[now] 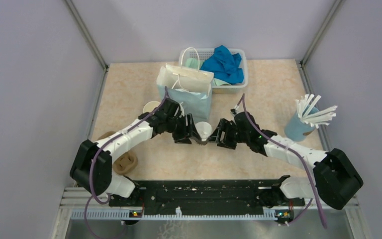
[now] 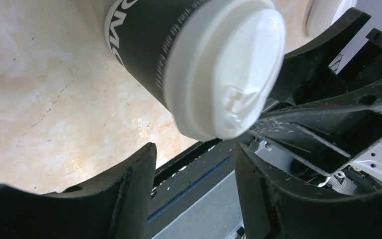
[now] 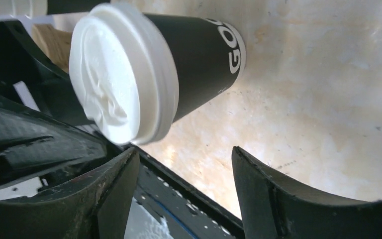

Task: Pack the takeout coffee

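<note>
A takeout coffee cup [image 1: 205,131] stands on the table between my two grippers, with a black wall, white lettering and a round white lid. In the left wrist view the cup [image 2: 199,64] is just beyond my left gripper [image 2: 194,149], whose fingers stand open with nothing between them. My right gripper [image 3: 185,149] is open too, and the same cup [image 3: 144,69] is just past its left fingertip. From above, the left gripper [image 1: 191,132] and right gripper [image 1: 219,134] flank the cup. A lidless cup [image 1: 150,106] with a cream inside stands left of the bag.
A pale blue paper bag [image 1: 186,92] with white handles stands open behind the grippers. A white basket [image 1: 241,57] holding a blue cloth sits at the back. A light blue cup of white sticks [image 1: 298,127] is at the right. A brown pulp tray [image 1: 124,162] lies by the left arm.
</note>
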Controlling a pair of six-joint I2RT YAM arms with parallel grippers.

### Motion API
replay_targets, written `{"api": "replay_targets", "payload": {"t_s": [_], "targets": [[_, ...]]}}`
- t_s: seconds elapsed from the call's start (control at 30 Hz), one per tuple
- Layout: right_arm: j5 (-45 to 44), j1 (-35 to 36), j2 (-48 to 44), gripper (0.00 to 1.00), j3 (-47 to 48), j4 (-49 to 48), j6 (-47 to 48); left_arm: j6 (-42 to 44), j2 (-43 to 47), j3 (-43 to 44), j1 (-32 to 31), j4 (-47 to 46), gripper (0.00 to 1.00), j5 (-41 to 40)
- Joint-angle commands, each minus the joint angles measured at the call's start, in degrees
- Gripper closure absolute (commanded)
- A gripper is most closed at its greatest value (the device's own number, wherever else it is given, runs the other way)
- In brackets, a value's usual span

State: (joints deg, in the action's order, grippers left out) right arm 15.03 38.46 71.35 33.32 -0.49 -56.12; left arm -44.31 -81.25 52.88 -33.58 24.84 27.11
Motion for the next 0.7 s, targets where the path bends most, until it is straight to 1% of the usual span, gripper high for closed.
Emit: {"api": "replay_targets", "payload": {"t_s": [0.0, 0.07, 0.2, 0.3, 0.4, 0.53, 0.67], "targets": [[1.13, 0.30, -1.09, 0.30, 8.35, 14.71, 11.40, 2.03, 2.91, 4.44, -0.27, 1.10, 0.32, -1.03], [0.56, 0.22, -2.35, 0.25, 10.53, 18.47, 14.81, 2.32, 4.52, 5.36, -0.19, 1.66, 0.29, -0.97], [-1.84, 0.29, -4.29, 0.12, 14.25, 22.84, 22.34, 3.05, 8.72, 6.99, 0.42, 4.09, 0.24, -1.94], [-1.87, 0.39, -1.31, 0.09, 19.43, 26.82, 28.69, 4.00, 12.14, 8.02, 1.53, 6.25, 0.21, -3.42], [-5.07, 1.59, 3.29, 0.03, 25.90, 30.86, 34.23, 4.67, 16.36, 8.37, 2.02, 7.41, 0.18, -6.79], [-8.51, 3.94, 9.89, 0.01, 33.48, 35.35, 39.81, 5.74, 22.85, 7.55, 2.11, 8.45, 0.14, -11.70], [-12.09, 7.01, 15.26, 0.01, 38.29, 37.30, 42.42, 6.83, 26.85, 7.76, 2.22, 11.59, 0.13, -14.39]]}}
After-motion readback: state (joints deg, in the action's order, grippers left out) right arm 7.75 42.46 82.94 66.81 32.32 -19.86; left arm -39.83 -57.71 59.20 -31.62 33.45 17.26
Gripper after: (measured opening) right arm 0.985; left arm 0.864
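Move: The lidded coffee cup stands between the hands: from the left hand its middle is about 4 cm right, 2 cm ahead and 5 cm below; from the right hand, some 5 cm left, 2 cm ahead and 3 cm below. The paper bag is roughly 13 cm ahead and 4 cm left of the left hand, near its height. The empty cups stand about 10 cm ahead and 20 cm left of the left hand, 4 cm lower. Right hand rises about 6 cm, opening wide, tipping down over the lid; left lifts some 13 cm clear. ##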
